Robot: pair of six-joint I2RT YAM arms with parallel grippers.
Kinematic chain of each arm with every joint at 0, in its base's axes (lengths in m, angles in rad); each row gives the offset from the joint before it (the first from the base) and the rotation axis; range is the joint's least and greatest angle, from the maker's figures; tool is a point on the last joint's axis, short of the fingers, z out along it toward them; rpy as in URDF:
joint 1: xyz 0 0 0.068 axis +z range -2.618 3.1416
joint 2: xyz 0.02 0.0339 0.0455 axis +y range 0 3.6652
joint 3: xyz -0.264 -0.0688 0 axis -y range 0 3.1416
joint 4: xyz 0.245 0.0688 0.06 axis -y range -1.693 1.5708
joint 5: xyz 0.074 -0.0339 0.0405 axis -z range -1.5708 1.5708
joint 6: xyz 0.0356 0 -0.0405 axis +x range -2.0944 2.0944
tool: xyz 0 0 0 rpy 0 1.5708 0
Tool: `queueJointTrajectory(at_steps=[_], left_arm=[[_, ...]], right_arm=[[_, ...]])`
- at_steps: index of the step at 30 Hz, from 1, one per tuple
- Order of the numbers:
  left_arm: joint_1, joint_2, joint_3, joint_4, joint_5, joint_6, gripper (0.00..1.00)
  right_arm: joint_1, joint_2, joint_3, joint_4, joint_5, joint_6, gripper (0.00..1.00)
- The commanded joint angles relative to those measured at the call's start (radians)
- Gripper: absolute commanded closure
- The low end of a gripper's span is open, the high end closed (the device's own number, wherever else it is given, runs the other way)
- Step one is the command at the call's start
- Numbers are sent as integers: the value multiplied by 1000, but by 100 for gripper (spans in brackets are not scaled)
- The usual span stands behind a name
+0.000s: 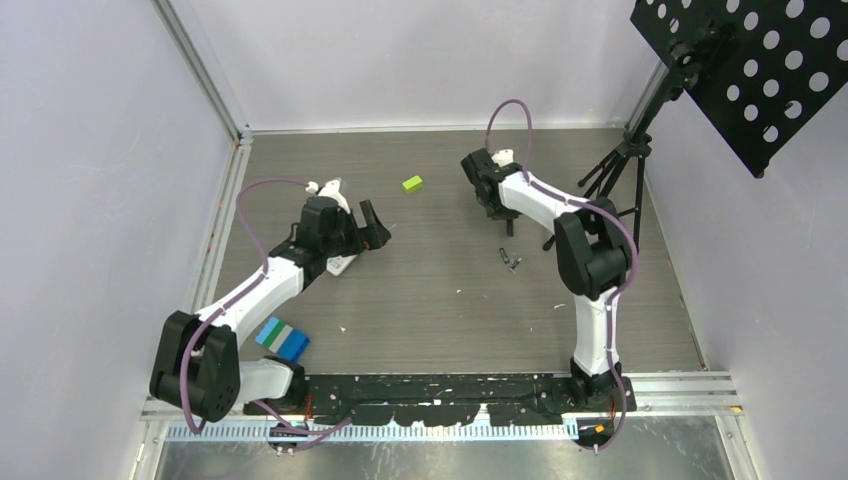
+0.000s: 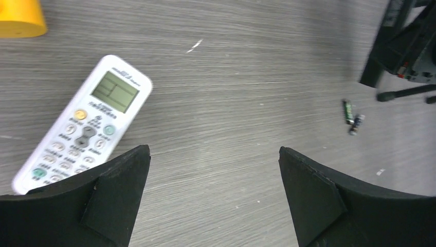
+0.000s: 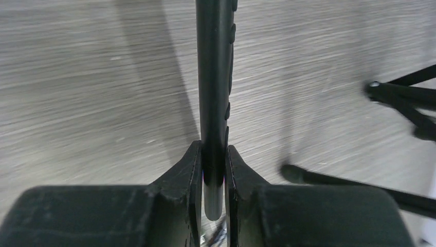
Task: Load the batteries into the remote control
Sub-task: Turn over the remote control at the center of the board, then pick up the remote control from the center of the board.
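Observation:
A white remote lies face up on the table, just left of my left gripper, which is wide open and empty above bare table. In the top view the white remote is partly hidden under that gripper. My right gripper is shut on a slim black remote, held edge-on above the table. It also shows in the top view at the middle back. Two small dark batteries lie together on the table just in front of it, and show in the left wrist view.
A lime-green block lies at the back middle. A blue, white and green block lies near the left arm's base. A music stand's tripod stands at the right, and its legs are close to my right gripper.

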Motion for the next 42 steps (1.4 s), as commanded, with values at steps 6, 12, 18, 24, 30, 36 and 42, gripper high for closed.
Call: queueJointTrajectory(at_steps=[6, 12, 18, 24, 30, 36, 42], left_arm=[[1, 68, 89, -166, -202, 97, 2], [1, 76, 109, -210, -249, 118, 3], [2, 67, 114, -267, -333, 158, 4], [2, 40, 134, -312, -347, 177, 2], [9, 97, 181, -327, -330, 172, 2], [14, 182, 197, -278, -271, 192, 2], [18, 274, 213, -279, -299, 164, 3]], right_arm=[[-26, 123, 180, -120, 188, -113, 97], [-26, 188, 198, -132, 149, -137, 86], [-26, 192, 187, -120, 113, -141, 74], [-26, 190, 203, -149, -48, -78, 62], [-24, 56, 109, -74, -218, -16, 49], [1, -140, -100, 80, -362, 68, 44], [28, -345, -302, 247, -614, 132, 37]])
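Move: For the left hand, open and empty, the white remote lies about 5 cm ahead, 7 cm to the left and 11 cm below; the yellow block is about 10 cm beyond that remote and 5 cm farther left. The right hand still pinches the black remote; its spot on the table is about 7 cm ahead, 4 cm right and 6 cm down. From this hand, two loose batteries lie about 5 cm back, a tripod foot 8 cm right and 1 cm back, both 6 cm down. The right hand carries the black remote about 3 cm right and 3 cm down to the table just beyond the loose batteries, opens to let go of it, then backs off to the left and towards the base, rising about 4 cm and rolling its left side up. Meanwhile the left hand, fingers still wide open, swings about 6 cm left and sinks as far towards the white remote, rolling some 25 degrees left side up and tipping its fingers farther down, without touching it. ##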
